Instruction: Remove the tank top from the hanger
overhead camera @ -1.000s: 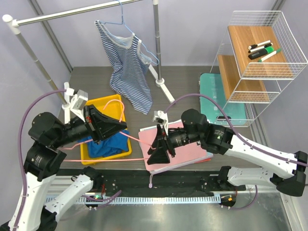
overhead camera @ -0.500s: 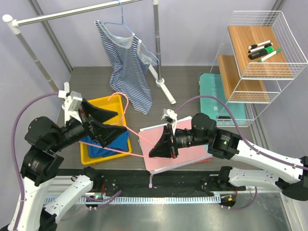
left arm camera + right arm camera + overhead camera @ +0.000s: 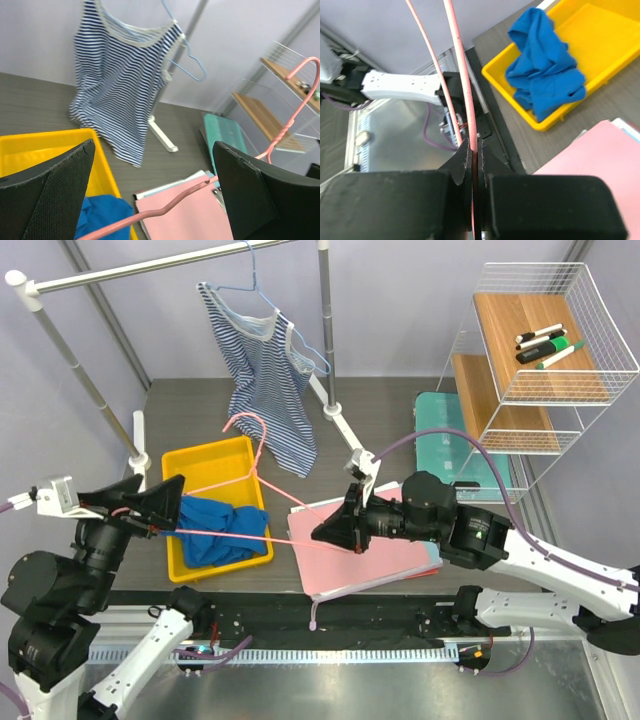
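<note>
A bare pink hanger [image 3: 258, 462] hangs in the air over the yellow bin [image 3: 205, 455], its lower wire pinched in my right gripper [image 3: 318, 534], which is shut on it [image 3: 474, 150]. My left gripper [image 3: 163, 486] stands open at the far left; the hanger's wire [image 3: 175, 202] crosses between its wide-apart fingers [image 3: 50, 200] without touching them. A crumpled blue tank top [image 3: 220, 530] lies in the bin, off the hanger. A striped blue-and-white tank top [image 3: 265, 380] hangs on a light blue hanger [image 3: 300, 345] from the rail.
The clothes rack's upright pole [image 3: 325, 320] and foot stand behind the bin. A pink folder [image 3: 370, 555] lies under my right arm, with a teal case [image 3: 445, 430] beyond it. A wire shelf [image 3: 540, 340] with markers stands at the back right.
My left gripper opened, let go of the pink hanger and drew back to the left. My right gripper shut on the hanger's wire and shifted slightly back-right.
</note>
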Controlling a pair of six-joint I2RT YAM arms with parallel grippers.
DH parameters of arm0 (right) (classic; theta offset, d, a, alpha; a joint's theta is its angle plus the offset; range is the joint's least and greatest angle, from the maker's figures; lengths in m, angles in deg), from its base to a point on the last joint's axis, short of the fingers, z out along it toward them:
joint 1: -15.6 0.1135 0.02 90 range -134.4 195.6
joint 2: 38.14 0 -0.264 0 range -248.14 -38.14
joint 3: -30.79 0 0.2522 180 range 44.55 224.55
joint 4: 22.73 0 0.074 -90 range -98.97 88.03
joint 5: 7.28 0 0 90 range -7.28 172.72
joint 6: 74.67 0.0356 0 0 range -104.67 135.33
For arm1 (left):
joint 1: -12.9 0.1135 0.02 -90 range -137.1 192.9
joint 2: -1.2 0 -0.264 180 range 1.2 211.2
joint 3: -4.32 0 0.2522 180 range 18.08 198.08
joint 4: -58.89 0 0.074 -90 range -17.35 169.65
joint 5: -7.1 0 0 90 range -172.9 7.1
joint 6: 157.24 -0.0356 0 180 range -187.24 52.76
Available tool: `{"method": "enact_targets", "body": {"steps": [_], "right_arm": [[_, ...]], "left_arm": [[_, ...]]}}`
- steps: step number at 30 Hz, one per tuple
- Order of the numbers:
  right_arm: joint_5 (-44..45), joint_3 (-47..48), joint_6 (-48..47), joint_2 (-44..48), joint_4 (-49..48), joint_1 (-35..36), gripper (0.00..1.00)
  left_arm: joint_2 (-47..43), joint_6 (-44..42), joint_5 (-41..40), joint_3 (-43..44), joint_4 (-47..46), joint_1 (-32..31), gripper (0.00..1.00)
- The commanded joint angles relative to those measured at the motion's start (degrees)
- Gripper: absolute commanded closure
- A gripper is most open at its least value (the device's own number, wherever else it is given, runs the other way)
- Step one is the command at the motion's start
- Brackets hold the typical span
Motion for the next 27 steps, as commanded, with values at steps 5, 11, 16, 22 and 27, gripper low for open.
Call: {"method": "enact_targets", "body": {"steps": [5,11,16,22,27], "right_arm": [[26.8,18.2,-4.9,-14.4,3.2,-1.6,0.99],[30.1,32.3,-8.5,-28.5,4.3,-2.8,0.99],[26.9,41.1,-10.0,-34.3,4.4,-3.8,0.99],[23.3,53.8,-11.3,-43.3,5.4,-6.2,0.99],[21.1,63.5,-11.3,-51.2,4.8,-7.6,0.99]], "left_arm": [[-2.8,-1.7,-8.5,-2.3,2.7,0.0,0.00],[-5.0,-1.3,-8.4,-2.2,5.2,-0.1,0.00],[-5.8,-2.5,-15.2,0.0,7.0,-0.1,0.00],[-6.1,-2.3,-9.2,-1.0,5.5,-0.1,0.00],[-6.3,0.3,-6.5,-2.9,6.5,0.0,0.00]]}}
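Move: Up on the rack, the rail spot for the pink hanger is about 35 cm ahead of the right hand, 19 cm to its left and 25 cm higher. The blue hanger is some 6 cm right of that spot and 11 cm lower, with the striped top under it, about 33 cm ahead of the right hand, 15 cm left and slightly below. From the left hand, the rail spot lies roughly 31 cm ahead, 12 cm right and 14 cm up. Keeping its pinch on one corner of the pink hanger, the right hand sweeps about 21 cm forward and 11 cm left towards the rail, turning nearly 30 degrees clockwise; after a small dip it climbs, ending some 8 cm higher. The left hand, already open around the hanger's other end, backs off about 4 cm to the left and slightly down, fingers still wide. ##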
